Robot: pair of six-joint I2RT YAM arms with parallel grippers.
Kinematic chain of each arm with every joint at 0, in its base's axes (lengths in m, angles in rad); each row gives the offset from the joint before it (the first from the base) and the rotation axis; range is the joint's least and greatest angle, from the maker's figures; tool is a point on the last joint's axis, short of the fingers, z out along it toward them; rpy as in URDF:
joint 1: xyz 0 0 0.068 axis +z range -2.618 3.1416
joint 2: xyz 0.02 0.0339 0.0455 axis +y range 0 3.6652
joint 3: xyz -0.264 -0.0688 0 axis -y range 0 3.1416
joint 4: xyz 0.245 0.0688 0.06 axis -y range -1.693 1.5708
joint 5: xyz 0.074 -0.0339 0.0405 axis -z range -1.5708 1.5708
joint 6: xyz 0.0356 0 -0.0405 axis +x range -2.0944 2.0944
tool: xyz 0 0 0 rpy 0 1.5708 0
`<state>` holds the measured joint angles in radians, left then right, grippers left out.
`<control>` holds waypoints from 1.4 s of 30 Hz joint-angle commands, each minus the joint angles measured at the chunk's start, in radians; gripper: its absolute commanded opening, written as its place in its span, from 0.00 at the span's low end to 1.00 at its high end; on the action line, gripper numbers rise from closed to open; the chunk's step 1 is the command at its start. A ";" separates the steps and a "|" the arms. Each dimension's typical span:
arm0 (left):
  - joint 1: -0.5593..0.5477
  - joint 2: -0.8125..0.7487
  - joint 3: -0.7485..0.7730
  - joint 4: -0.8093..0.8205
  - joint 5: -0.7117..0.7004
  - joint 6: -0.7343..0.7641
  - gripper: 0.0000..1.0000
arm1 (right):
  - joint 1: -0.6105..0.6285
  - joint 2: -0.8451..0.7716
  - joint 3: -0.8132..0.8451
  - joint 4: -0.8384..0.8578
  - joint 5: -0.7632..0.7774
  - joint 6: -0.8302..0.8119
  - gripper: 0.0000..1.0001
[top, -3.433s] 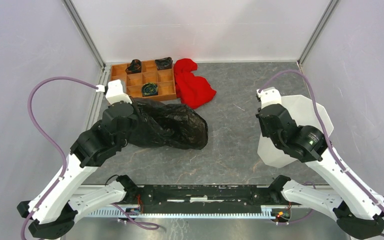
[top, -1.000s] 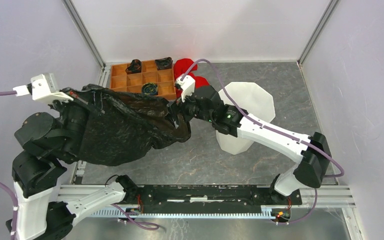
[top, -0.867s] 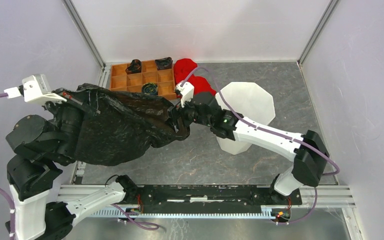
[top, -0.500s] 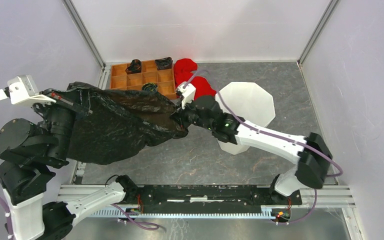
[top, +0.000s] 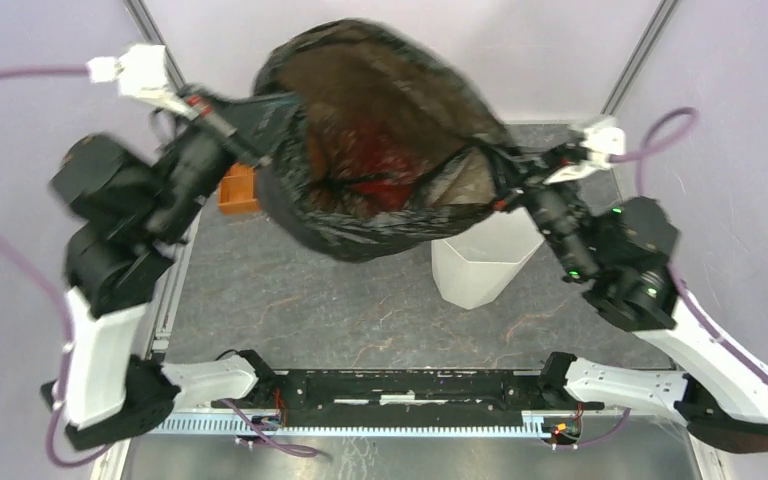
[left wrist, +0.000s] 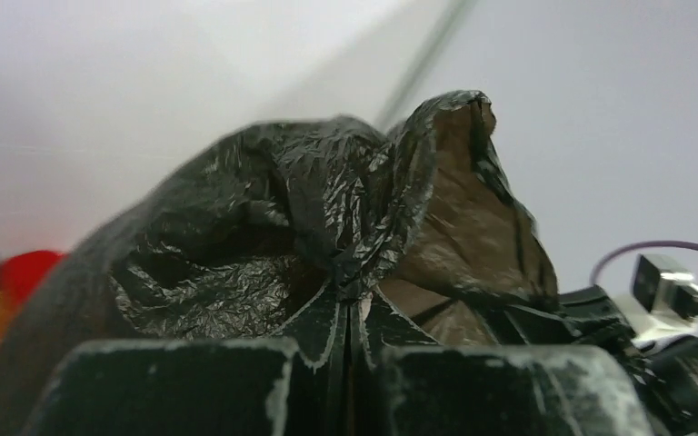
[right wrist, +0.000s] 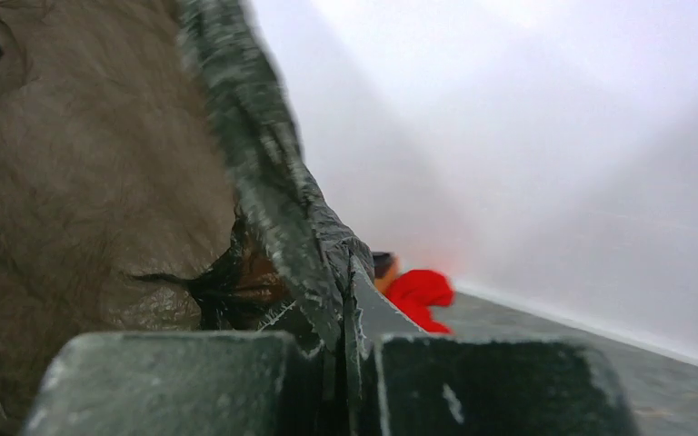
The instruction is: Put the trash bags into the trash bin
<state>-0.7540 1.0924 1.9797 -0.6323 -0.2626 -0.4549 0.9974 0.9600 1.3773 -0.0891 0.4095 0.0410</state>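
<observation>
The black glossy trash bag (top: 380, 140) hangs spread high in the air between both arms, its mouth open toward the top camera. My left gripper (top: 250, 108) is shut on the bag's left edge; the left wrist view shows the film (left wrist: 327, 227) pinched between the jaws. My right gripper (top: 505, 185) is shut on the bag's right edge; the film fills the left of the right wrist view (right wrist: 273, 209). The white faceted trash bin (top: 480, 268) stands upright on the table, below the bag's right part and partly hidden by it.
The brown wooden compartment tray (top: 237, 190) peeks out at the back left, mostly hidden by the bag. The red cloth heap (right wrist: 421, 295) lies behind on the table. White enclosure walls (top: 20, 60) stand close on both sides.
Both arms have risen sharply, lifting the bag off the table and stretching it open in the air. The right arm swung back to the right; the bag now hangs above the bin.
</observation>
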 commanded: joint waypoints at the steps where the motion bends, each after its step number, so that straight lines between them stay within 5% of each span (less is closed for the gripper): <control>1: -0.002 0.194 0.085 0.182 0.441 -0.205 0.02 | -0.001 -0.074 0.033 -0.083 0.166 -0.134 0.01; 3: -0.027 0.259 0.098 0.259 0.502 -0.273 0.02 | 0.000 -0.114 0.048 -0.104 0.203 -0.167 0.00; 8: -0.261 0.429 0.245 0.280 0.380 -0.208 0.02 | 0.000 -0.170 0.098 -0.168 0.291 -0.234 0.00; 14: -0.307 0.550 0.315 0.274 0.372 -0.231 0.02 | -0.001 -0.245 0.100 -0.195 0.309 -0.259 0.00; 19: -0.308 0.516 0.262 0.270 0.277 -0.215 0.02 | -0.001 -0.256 0.073 -0.193 0.335 -0.280 0.00; 28: -0.308 0.405 0.115 0.212 0.092 -0.168 0.02 | -0.002 -0.193 0.076 -0.194 0.149 -0.225 0.00; 36: -0.307 0.362 0.104 0.143 0.032 -0.128 0.02 | -0.001 -0.066 0.223 -0.264 -0.071 -0.131 0.00; 42: -0.307 0.297 0.095 0.151 0.057 -0.140 0.02 | -0.001 -0.132 0.236 -0.244 -0.138 -0.074 0.01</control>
<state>-1.0622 1.4681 2.0686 -0.5056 -0.2043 -0.6342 0.9966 0.9051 1.5661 -0.3660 0.3531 -0.0940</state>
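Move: Both grippers already pinch the rim of the open trash bag, held high. From the left gripper, the trash bin stands about 28 cm to the right and 7 cm ahead, its middle roughly 47 cm lower; the red cloth lies some 26 cm ahead, 12 cm right and 58 cm down. From the right gripper, the bin is about 6 cm ahead, 4 cm right and 39 cm below, with the cloth 24 cm ahead, 12 cm left and 50 cm down. Swing the left gripper fast to the right, about 27 cm towards the bin's side and turning clockwise, then ease back left some 7 cm, ending slightly lower. Take the right gripper right and a little back, then bring it back left most of the way, undoing its clockwise turn. Keep both grippers shut on the bag's rim throughout. ##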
